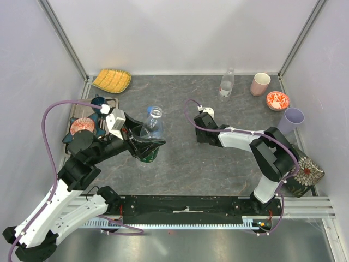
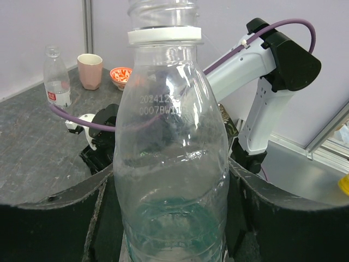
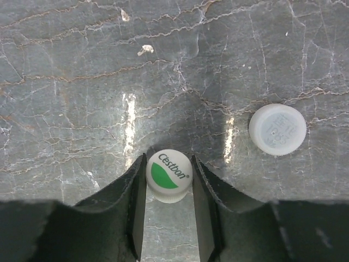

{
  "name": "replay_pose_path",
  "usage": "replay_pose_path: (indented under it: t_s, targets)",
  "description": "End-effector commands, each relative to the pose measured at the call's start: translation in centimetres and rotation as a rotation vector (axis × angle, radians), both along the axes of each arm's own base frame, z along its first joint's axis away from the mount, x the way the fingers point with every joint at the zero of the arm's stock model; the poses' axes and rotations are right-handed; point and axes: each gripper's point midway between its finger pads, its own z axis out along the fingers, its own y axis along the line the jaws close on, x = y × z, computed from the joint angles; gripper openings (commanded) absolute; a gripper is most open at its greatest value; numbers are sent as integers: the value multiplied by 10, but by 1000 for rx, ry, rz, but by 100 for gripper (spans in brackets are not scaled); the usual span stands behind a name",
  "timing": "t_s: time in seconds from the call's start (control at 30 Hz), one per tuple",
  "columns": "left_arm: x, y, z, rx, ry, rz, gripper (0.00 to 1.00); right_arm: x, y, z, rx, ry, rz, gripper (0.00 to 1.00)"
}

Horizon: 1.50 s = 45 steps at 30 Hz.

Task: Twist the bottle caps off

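Note:
My left gripper [image 1: 146,145] is shut on a clear bottle [image 1: 152,126] with a dark green label, which it holds upright. In the left wrist view the bottle [image 2: 172,147] fills the space between the two black fingers [image 2: 52,218]; its neck is open with a white ring and no cap. My right gripper [image 3: 169,183] sits low over the grey table, opening around a white-and-green cap [image 3: 169,174]. A plain white cap [image 3: 277,129] lies on the table to its right. Another clear bottle [image 1: 226,84] stands at the back.
A pink cup [image 1: 260,83], a red patterned bowl [image 1: 277,100] and a purple cup [image 1: 293,120] stand at the back right. A yellow dish [image 1: 112,80] lies at the back left. A tray [image 1: 110,101] with a red bowl [image 1: 83,126] is at the left.

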Motion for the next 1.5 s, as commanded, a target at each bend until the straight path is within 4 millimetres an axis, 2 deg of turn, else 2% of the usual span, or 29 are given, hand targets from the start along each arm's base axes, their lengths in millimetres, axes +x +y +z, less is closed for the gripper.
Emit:
replay_pose_path:
  t_s: [0.0,0.27,0.37,0.47,0.5,0.57,0.6,0.67,0.7,0.77,0.8,0.87,0.9,0.93,0.97,1.0,1.03,1.1,1.13,1.23,1.33,1.47]
  targets:
    - [2,3,5,-1,-51,18,50,-9,-3,-19,-20,71,3,43]
    - [2,2,2,0,-46,15,50,-13,-5,-18,-17,73,2,57]
    - [2,1,0,0,-42,11,50,-9,-3,-8,-2,49,2,60]
    - [3,0,-1,-1,-40,8,50,5,-1,22,12,-31,-19,63]
    - [3,0,0,-3,-45,8,50,16,3,50,42,-86,-29,64]
    - [5,-1,1,-2,-46,11,51,24,-1,78,31,-129,-58,67]
    - [5,-1,4,-7,-53,10,51,35,5,119,74,-200,-72,69]
    - [7,-2,4,-1,-50,12,51,38,-2,156,76,-246,-102,71]
    - [7,-3,8,-3,-60,11,52,44,-6,202,115,-332,-135,71]
    - [9,-4,8,1,-66,12,52,40,-10,243,162,-397,-135,71]
    - [13,-6,8,9,-67,15,52,29,-9,282,242,-457,-105,71]
    - [16,-10,5,23,-67,5,53,16,-2,328,346,-554,-17,71]
    - [21,-16,2,43,-59,-5,54,-2,-4,355,415,-612,33,72]
    - [23,-19,-2,64,-47,-12,54,-18,9,369,485,-625,139,72]
    - [26,-24,-7,85,-31,-28,54,-29,14,389,539,-676,201,72]
    - [28,-27,-4,95,-39,-35,54,-45,15,403,583,-702,258,72]
    - [34,-34,-14,121,-14,-50,54,-62,27,411,637,-689,366,73]
    - [31,-41,-12,126,-19,-96,54,-78,36,423,705,-675,446,73]
    - [35,-47,-17,137,-2,-115,54,-85,41,426,729,-662,480,74]
    - [30,-56,-14,136,2,-182,54,-101,50,432,790,-637,563,75]
    - [33,-63,-15,139,17,-203,54,-105,53,432,789,-634,599,77]
    - [37,-67,-13,133,25,-205,54,-102,58,417,756,-589,619,78]
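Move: Between the right fingertips, down at the table, sits the green-logo cap; the white cap lies roughly 4 cm ahead and 5 cm right of it. From the right hand the open bottle's mouth is some 15 cm back, 17 cm left and 46 cm up, and the blue-capped bottle about 4 cm ahead, 16 cm left, its middle 8 cm higher. From the left hand, the bottle mouth is about 10 cm above and 2 cm right; the green-logo cap is roughly 15 cm ahead, 19 cm right and 36 cm below. Opening its fingers, the right hand lets go of the green-logo cap, then climbs fast, some 40 cm, arcing back and slightly left towards the bottle mouth while turning from steeply down to level, pointing left and forward; it ends close by, fingers open. The left hand keeps its grip on the bottle, late carrying it right, down and forward to meet it, tilting its top rightward. ##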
